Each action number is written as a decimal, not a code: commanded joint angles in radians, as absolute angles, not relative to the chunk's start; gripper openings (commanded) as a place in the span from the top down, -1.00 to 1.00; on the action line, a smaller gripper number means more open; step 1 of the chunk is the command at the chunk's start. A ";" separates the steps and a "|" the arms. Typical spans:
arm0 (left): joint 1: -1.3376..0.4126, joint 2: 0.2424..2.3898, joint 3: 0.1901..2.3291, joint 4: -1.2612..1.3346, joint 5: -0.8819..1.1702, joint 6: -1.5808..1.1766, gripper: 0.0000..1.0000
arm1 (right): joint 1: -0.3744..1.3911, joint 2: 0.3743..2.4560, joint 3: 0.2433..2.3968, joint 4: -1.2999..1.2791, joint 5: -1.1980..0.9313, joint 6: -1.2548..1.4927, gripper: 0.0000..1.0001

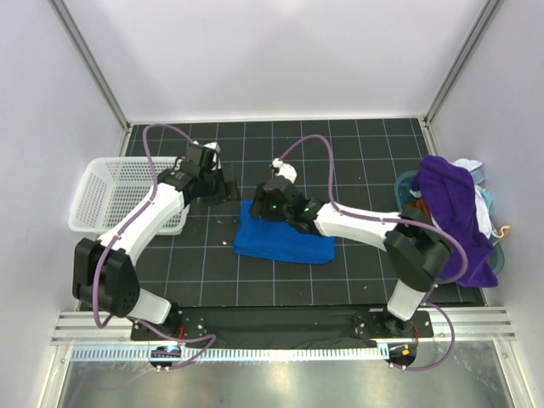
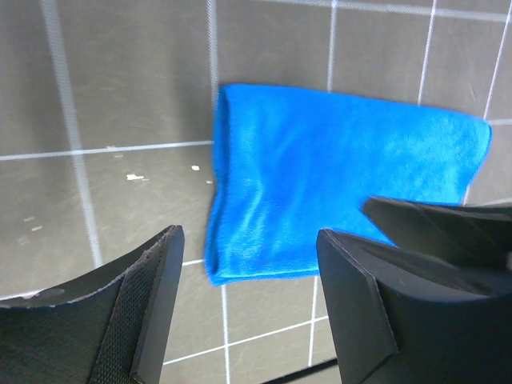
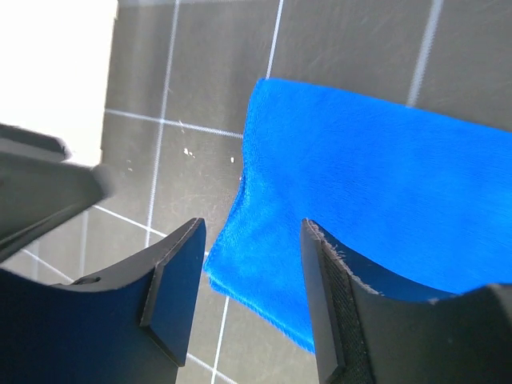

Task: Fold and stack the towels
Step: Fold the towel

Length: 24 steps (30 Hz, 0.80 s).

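Note:
The royal blue towel (image 1: 285, 240) lies folded flat on the black grid mat in the middle; it also shows in the left wrist view (image 2: 320, 184) and the right wrist view (image 3: 384, 176). My left gripper (image 1: 228, 191) is open and empty, just beyond the towel's far left corner (image 2: 248, 312). My right gripper (image 1: 262, 211) is open and empty over the towel's left end (image 3: 252, 296). The deep purple towel (image 1: 455, 212) is heaped at the right edge, over the white towel (image 1: 487, 206).
A white perforated basket (image 1: 110, 197) stands at the left of the mat. A teal container rim (image 1: 406, 185) shows under the heap at the right. The right gripper's dark finger (image 2: 448, 232) reaches into the left wrist view. Walls enclose the mat.

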State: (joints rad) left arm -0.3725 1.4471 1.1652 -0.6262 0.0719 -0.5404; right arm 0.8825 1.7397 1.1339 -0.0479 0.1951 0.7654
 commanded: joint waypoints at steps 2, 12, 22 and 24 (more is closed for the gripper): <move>-0.374 1.538 1.175 -0.569 0.212 -0.534 -0.41 | 0.850 1.542 1.018 0.014 0.256 0.790 -0.12; -0.394 1.686 1.115 -0.508 0.216 -0.532 -0.49 | 0.756 1.163 0.868 -0.113 0.321 0.712 -0.15; -0.471 1.784 1.065 -0.442 0.166 -0.614 -0.45 | 0.719 1.029 0.836 -0.199 0.348 0.631 -0.17; -0.492 1.802 1.066 -0.439 0.147 -0.620 -0.42 | 0.706 1.005 0.830 -0.216 0.350 0.620 -0.17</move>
State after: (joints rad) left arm -0.4706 1.7653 1.0836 -0.4812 0.1783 -0.5911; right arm 0.7227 1.0508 0.8360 -0.1955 0.3164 0.6632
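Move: Beside the half-folded blue towel, its left edge lies about 4 cm back and 2 cm to the right of the left hand, some 14 cm below. The white basket's middle is roughly 34 cm to the left hand's left and 4 cm farther out. From the right hand that left edge is about 5 cm left, 3 cm back and 10 cm down. The towel's right edge is some 21 cm to the right hand's right, 4 cm back, equally low. Sinking some 12 cm with its fingers still wide open, the left hand eases about 5 cm right and slightly back and tips about 15 degrees more downward, coming low over the towel's left edge; contact can't be seen. Meanwhile the right hand clears out, sweeping about 15 cm right and 11 cm up, away from that edge, turning clockwise and tipping up, its opening unchanged. ##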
